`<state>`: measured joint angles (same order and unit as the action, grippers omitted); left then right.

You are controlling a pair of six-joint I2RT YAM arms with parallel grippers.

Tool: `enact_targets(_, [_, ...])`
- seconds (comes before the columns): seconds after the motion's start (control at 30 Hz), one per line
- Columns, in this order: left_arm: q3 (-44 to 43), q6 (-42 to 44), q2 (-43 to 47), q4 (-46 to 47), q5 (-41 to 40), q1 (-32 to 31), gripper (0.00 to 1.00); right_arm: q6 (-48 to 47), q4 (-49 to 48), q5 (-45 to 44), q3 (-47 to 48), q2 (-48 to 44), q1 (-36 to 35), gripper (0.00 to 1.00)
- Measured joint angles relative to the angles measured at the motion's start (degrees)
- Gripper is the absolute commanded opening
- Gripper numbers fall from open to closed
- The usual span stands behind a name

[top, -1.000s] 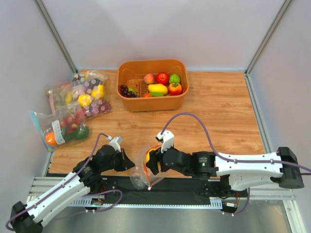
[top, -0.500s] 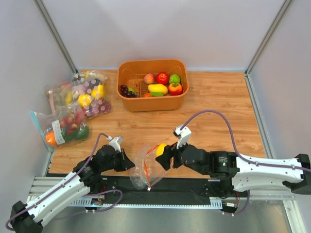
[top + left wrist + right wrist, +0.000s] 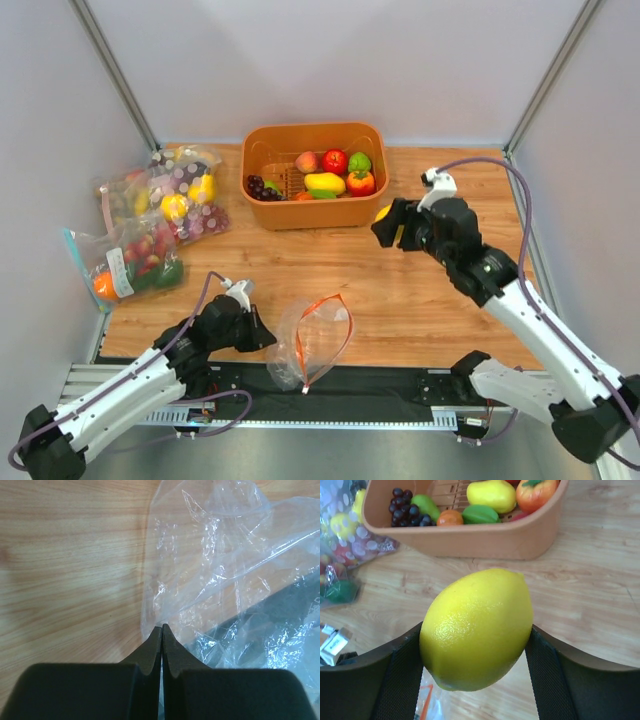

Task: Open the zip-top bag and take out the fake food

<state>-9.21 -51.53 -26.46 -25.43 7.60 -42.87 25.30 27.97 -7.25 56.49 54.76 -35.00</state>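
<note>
The zip-top bag (image 3: pixel 318 338), clear with an orange-red zip strip, lies at the table's near edge with its mouth gaping and nothing visible inside. My left gripper (image 3: pixel 268 338) is shut on the bag's left edge; in the left wrist view its jaws (image 3: pixel 162 628) meet tip to tip against the crinkly plastic (image 3: pixel 225 580). My right gripper (image 3: pixel 386 226) is up in the air, just right of the orange basket, shut on a yellow lemon (image 3: pixel 382 213). That fake food piece (image 3: pixel 476 629) fills the gap between both fingers in the right wrist view.
The orange basket (image 3: pixel 320 213) at the back holds a peach, red apple, green fruit, grapes and other pieces. Several filled bags (image 3: pixel 150 220) lie along the left wall. A black strip (image 3: pixel 380 385) and the arm bases run along the near edge.
My right arm pulled the lemon out of the bag's mouth, lifted it and carried it back and to the right, beside the basket. The left gripper and bag stayed put.
</note>
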Motion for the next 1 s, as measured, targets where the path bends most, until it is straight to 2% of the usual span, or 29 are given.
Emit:
enact_targets(0.17, [-4.2,2.1,-5.7,0.7,-0.6,0.0,0.0,-3.1,-1.6,8.5,13.3,16.0,6.8,0.38])
enact_targets(0.37, [-12.3,6.2,-13.2,1.2,-1.6,0.9,0.0,-5.3,-0.9,14.3,36.0,38.5,7.6,0.38])
enact_targets(0.47, [-16.2,8.4,-16.5,1.4,-1.7,2.5,0.0,-5.5,-0.3,16.0,45.5,48.2,7.6,0.43])
enact_targets(0.5, [-17.2,9.1,-17.5,1.7,-1.6,3.2,0.0,-5.5,0.1,16.6,48.2,51.2,7.6,0.46])
enact_targets(0.53, [-17.8,9.6,-18.2,1.8,-1.6,3.8,0.0,-5.5,0.9,17.1,50.7,53.9,7.6,0.58])
enact_targets(0.6, [-19.0,10.7,-19.7,2.3,-1.2,5.1,0.0,-5.5,2.8,18.0,55.7,59.0,7.6,0.75])
enact_targets(0.63, [-19.3,11.1,-20.2,2.4,-1.0,5.6,0.0,-5.5,3.4,18.4,57.9,61.3,7.6,0.91])
enact_targets(0.67, [-19.5,11.6,-20.7,2.5,-0.7,6.0,0.0,-5.2,3.9,18.7,59.3,62.8,7.6,0.97])
enact_targets(0.7, [-19.7,12.0,-21.0,2.5,-0.4,6.4,0.0,-5.1,4.4,19.0,60.7,64.3,7.6,1.0])
enact_targets(1.0, [-21.1,14.6,-22.2,2.5,1.2,8.0,0.0,-5.3,5.8,19.0,60.2,64.0,7.6,1.0])
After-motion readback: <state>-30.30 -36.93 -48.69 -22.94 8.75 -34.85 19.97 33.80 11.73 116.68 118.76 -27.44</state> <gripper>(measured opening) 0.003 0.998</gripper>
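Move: The right hand already holds the lemon; the orange bin's middle lies about 23 cm ahead of it, 15 cm left and 19 cm below. In the bin the yellow mango sits around 21 cm ahead and 13 cm left, the tomato 21 cm ahead and 5 cm left. The shut left fingers already pinch the emptied bag's edge, its middle roughly 9 cm right and level ahead; from there the bin is some 41 cm ahead, 10 cm right. Right hand carries the lemon 25 cm forward-left over the bin, lets go; left draws the pinched bag forward-up. ##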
